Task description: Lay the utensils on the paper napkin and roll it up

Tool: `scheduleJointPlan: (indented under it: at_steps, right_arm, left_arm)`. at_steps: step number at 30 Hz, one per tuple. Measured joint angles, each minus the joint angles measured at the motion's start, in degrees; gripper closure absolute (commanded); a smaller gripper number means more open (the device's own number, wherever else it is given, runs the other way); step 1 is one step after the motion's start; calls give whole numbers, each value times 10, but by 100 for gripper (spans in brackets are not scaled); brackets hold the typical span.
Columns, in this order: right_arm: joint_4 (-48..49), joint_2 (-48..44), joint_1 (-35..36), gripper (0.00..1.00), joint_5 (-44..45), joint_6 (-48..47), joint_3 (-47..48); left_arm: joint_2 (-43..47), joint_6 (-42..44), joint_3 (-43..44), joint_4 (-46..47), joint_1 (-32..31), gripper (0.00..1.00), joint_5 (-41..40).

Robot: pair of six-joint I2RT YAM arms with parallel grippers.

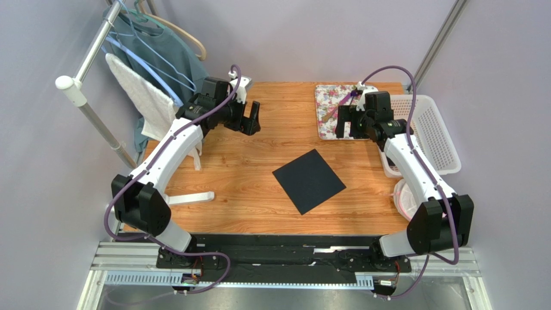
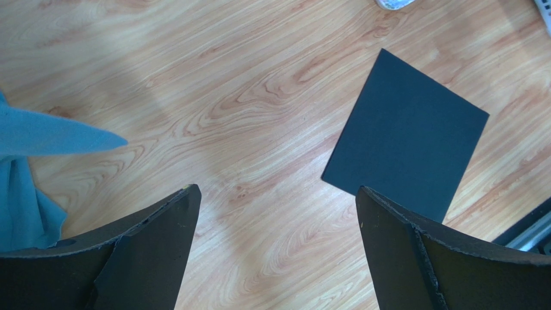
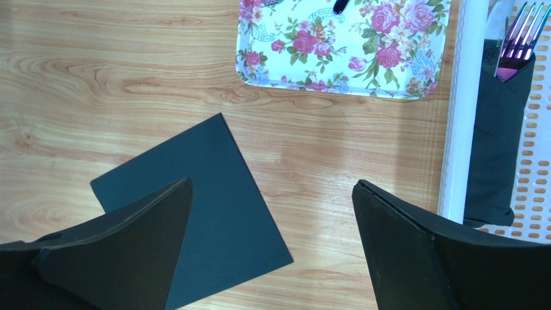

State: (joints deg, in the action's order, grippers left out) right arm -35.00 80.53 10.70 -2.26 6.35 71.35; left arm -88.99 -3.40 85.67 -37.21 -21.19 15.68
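The paper napkin point(image 1: 308, 180) is a flat black square lying cornerwise on the wooden table; it also shows as the napkin point(image 2: 407, 135) and the napkin point(image 3: 213, 194). A slim purple utensil point(image 1: 348, 99) lies on the floral tray point(image 1: 328, 106), mostly hidden by my right arm; only its dark tip point(image 3: 341, 6) shows in the right wrist view. My left gripper point(image 1: 252, 119) hovers open over bare wood at the table's back left, empty point(image 2: 277, 188). My right gripper point(image 1: 349, 129) hangs open and empty by the tray's near edge point(image 3: 271, 184).
A white slotted basket point(image 1: 432, 132) at the right edge holds a rolled black napkin point(image 3: 498, 148) with a purple fork point(image 3: 517, 45) in it. A clothes rack point(image 1: 84, 84) with hangers, a blue garment point(image 2: 29, 168) and a white towel stands at the back left.
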Motion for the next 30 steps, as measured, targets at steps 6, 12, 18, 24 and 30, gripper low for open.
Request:
scheduleJointPlan:
  at_steps: [6,12,18,24,30]
  right_arm:
    - [8,81,1,7,36,40,69]
    - [25,173,10,11,76,76,154]
    - [36,278,20,26,117,101,243]
    - [45,388,27,37,167,124,341]
    - [45,469,27,38,207,143,403]
  left_arm:
    - [20,-14,-23,28,0,1,-39]
    - [26,-24,-28,59,0,1,-73]
    - [26,-28,-37,67,0,1,-86]
    - [26,-42,-37,70,0,1,-89]
    - [26,-49,-37,71,0,1,-96]
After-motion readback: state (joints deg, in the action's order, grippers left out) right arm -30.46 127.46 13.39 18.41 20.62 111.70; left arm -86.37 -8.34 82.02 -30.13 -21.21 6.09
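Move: Ahead of the open right hand, about 27 cm farther out, 3 cm to its right and some 18 cm below, lies the rainbow knife on the floral tray. The tray's middle is about 25 cm ahead and 5 cm right, and a dark-handled utensil lies about 5 cm right of the knife. The black napkin lies about 10 cm left of this hand and 8 cm back. From the left hand the knife is roughly 26 cm ahead and 34 cm right, 22 cm down. Reaching forward about 20 cm, the right hand travels out over the tray towards the knife's handle end, level at first, then sinking some 8 cm in the second half. The wrist turns about 20 degrees clockwise while the fingers narrow from wide open to roughly two-thirds, still touching nothing. The empty left hand, fingers open, eases about 3 cm forward and left, turning slightly counter-clockwise. ##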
